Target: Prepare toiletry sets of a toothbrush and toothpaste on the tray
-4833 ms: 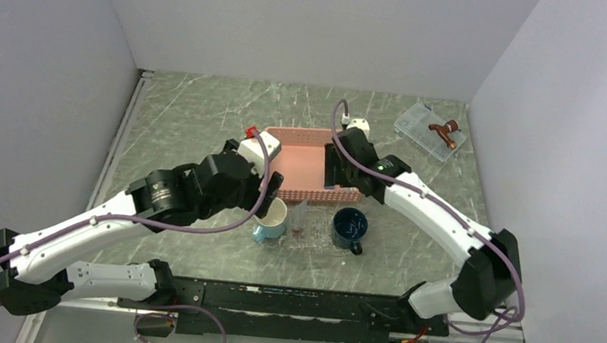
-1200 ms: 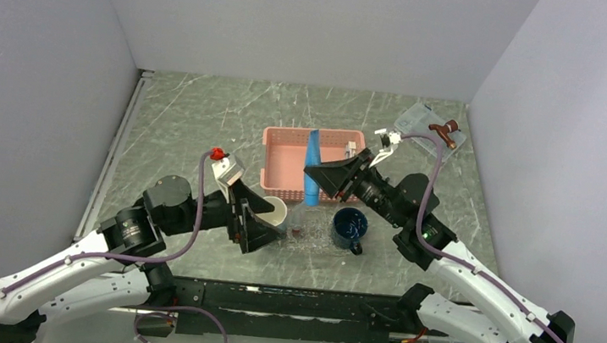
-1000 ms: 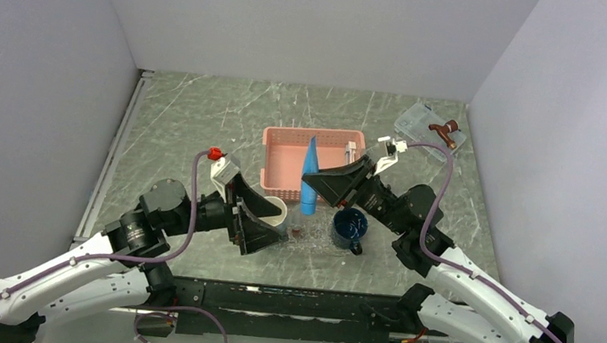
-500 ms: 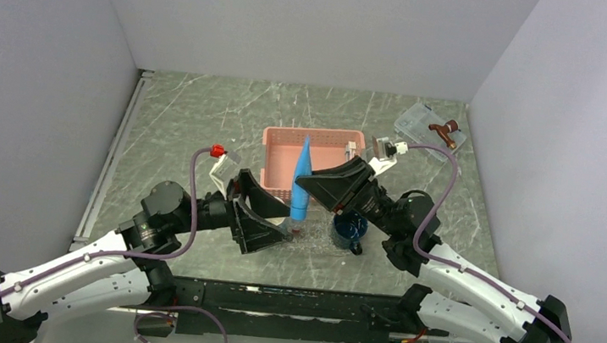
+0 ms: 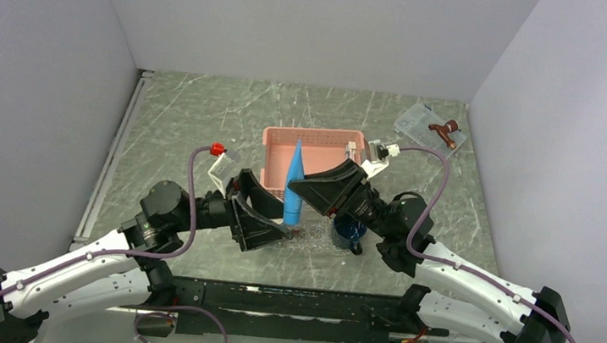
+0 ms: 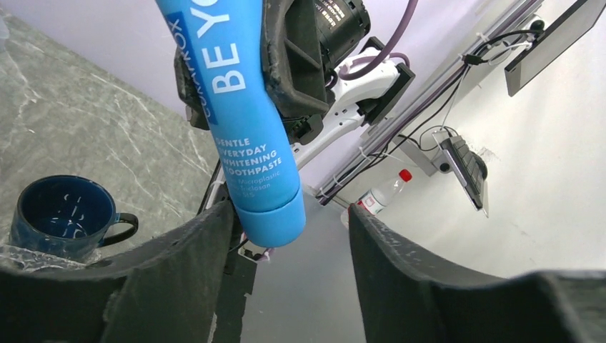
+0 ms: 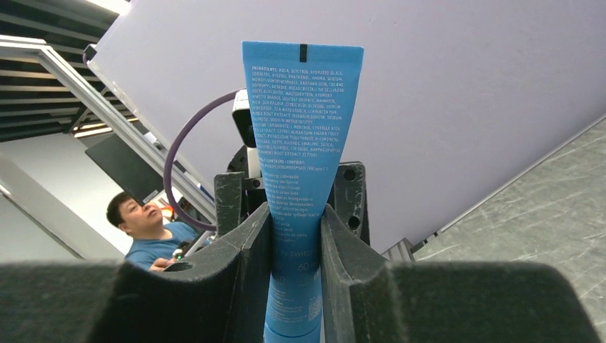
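My right gripper [image 5: 302,190] is shut on a blue toothpaste [image 5: 293,183] tube and holds it upright in the air in front of the pink basket, flat crimped end up. In the right wrist view the toothpaste [image 7: 304,128] is pinched mid-body by that gripper [image 7: 294,218]. My left gripper [image 6: 289,214] is open around the tube's cap [image 6: 270,223]; the cap sits against one finger, with a gap to the other. The clear tray [image 5: 317,241] lies on the table below both grippers. A whitish toothbrush [image 5: 350,151] shows at the basket's right end, partly hidden.
The pink basket [image 5: 320,139] stands behind the tube. A dark blue mug [image 5: 349,229] sits on the tray under the right arm, and the mug [image 6: 64,214] also shows in the left wrist view. At the back right lies a small clear box [image 5: 425,129].
The right gripper carried the toothpaste out of the basket, left and toward the near side. The left gripper's jaws have narrowed around the cap.
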`<state>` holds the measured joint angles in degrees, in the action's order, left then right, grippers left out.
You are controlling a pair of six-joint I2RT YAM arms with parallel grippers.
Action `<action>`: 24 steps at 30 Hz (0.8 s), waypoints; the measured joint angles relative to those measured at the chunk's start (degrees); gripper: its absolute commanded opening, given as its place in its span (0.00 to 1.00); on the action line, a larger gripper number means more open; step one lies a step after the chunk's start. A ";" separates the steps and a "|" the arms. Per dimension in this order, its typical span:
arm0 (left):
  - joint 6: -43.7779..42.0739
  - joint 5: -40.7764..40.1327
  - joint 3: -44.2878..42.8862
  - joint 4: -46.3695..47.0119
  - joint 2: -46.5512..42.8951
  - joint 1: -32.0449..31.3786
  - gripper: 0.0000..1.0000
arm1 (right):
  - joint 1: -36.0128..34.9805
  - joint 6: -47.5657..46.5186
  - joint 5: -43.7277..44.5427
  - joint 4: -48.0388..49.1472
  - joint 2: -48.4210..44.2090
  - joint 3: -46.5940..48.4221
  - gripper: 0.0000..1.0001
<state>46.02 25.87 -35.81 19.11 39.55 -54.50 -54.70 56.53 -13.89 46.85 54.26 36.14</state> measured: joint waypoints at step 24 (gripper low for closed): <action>-2.95 -0.72 -0.22 -3.08 -2.32 0.04 0.41 | -3.17 -1.70 2.43 1.03 1.29 0.00 0.30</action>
<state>43.07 25.15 -36.03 16.03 37.23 -54.46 -57.87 54.83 -11.46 47.88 55.55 36.14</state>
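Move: The toothpaste cap is just off the left gripper's fingertips, about 2 cm to its right and level with it. The right gripper holds the slanting tube at mid-length, with the cap some 5 cm back of it and 4 cm below. Far below the left hand, the clear tray lies about 10 cm ahead and 6 cm right, and the navy mug roughly 11 cm ahead and 17 cm right. Narrow the left gripper's open fingers around the toothpaste cap, from about two-thirds to half open, easing that hand barely 1 cm to its left without turning the wrist. Keep the right grip on the tube and carry it about 1 cm left and slightly back, bringing the cap in between the left fingers. ##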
